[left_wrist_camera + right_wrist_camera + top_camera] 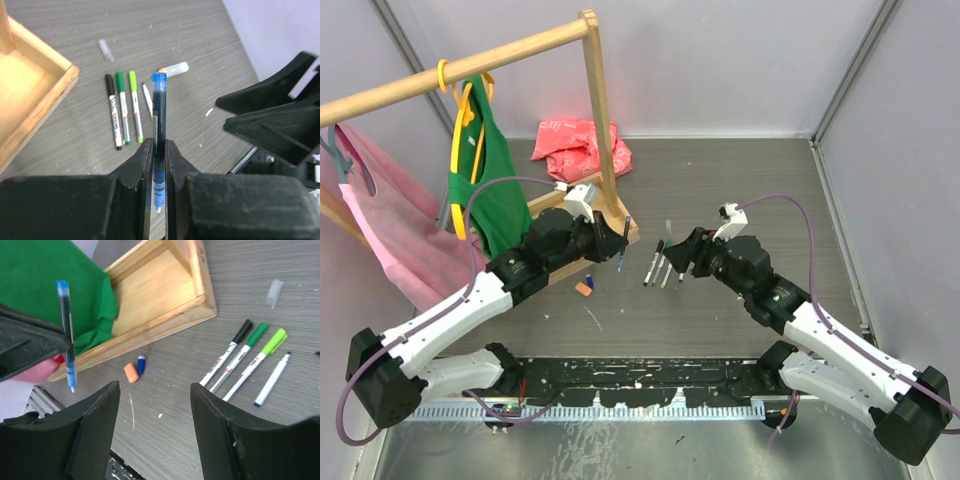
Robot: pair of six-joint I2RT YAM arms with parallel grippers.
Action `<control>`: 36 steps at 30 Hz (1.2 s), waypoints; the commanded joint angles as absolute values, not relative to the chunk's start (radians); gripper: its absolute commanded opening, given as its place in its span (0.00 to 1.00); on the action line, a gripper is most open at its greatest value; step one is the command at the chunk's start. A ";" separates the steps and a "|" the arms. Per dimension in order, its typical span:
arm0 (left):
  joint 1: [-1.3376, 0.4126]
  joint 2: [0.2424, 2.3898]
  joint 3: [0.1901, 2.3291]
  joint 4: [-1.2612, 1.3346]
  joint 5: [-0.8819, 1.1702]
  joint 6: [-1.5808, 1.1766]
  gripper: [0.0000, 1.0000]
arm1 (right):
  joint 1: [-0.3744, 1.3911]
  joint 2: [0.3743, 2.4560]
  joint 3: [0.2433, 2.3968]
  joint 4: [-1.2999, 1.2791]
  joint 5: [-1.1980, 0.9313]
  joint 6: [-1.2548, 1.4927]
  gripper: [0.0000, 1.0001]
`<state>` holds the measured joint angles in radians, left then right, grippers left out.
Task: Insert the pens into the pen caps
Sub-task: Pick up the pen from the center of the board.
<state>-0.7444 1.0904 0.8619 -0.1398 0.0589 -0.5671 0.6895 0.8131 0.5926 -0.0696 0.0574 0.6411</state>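
Observation:
My left gripper (159, 156) is shut on a blue pen (159, 112), held about level above the table with its bare tip pointing to the front. The same blue pen (66, 335) hangs at the left of the right wrist view, and it (623, 246) shows in front of the wooden base from above. An orange pen cap (131, 373) and a blue pen cap (141, 364) lie side by side on the table. Three capped pens (243, 362) and one uncapped white pen (271, 381) lie in a row. My right gripper (155, 390) stands open and empty over the table, right of the loose caps.
A wooden rack with a tray base (626, 228) stands behind the left gripper, with a green garment (486, 190) and a pink one (390, 235) hanging from it. A pink bag (582, 146) lies at the back. A clear cap (274, 292) lies beyond the pens.

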 commanded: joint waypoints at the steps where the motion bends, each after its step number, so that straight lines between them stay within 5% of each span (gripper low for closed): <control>1: -0.747 1.042 0.913 -0.015 0.053 -0.601 0.00 | 0.734 0.841 0.623 0.046 -0.012 0.683 0.64; 12: -0.747 1.043 0.909 0.047 0.093 -0.638 0.00 | 0.883 0.935 0.630 0.343 -0.021 0.754 0.62; 36: -0.747 1.052 0.858 0.112 0.207 -0.684 0.00 | 0.884 1.038 0.670 0.413 -0.001 0.780 0.31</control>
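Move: The blue pen, held upright in the left gripper, stands about 13 cm to the right hand's left, 1 cm nearer the base and 2 cm higher. Down on the board, some 19 cm below the right hand, the black pen lies 8 cm ahead and 2 cm left, the lime pen 8 cm ahead and 3 cm right. From the left hand, the blue pen is right between its pads. Leftward about 10 cm, rising some 4 cm and easing slightly back, the right hand swings round to the blue pen's lower half, rolling its left side up and turning about 15 degrees counter-clockwise. Its fingers go from wide to about a third open around the pen. The left hand, still gripping the pen, lifts it some 5 cm and shifts 2 cm right to meet it. ##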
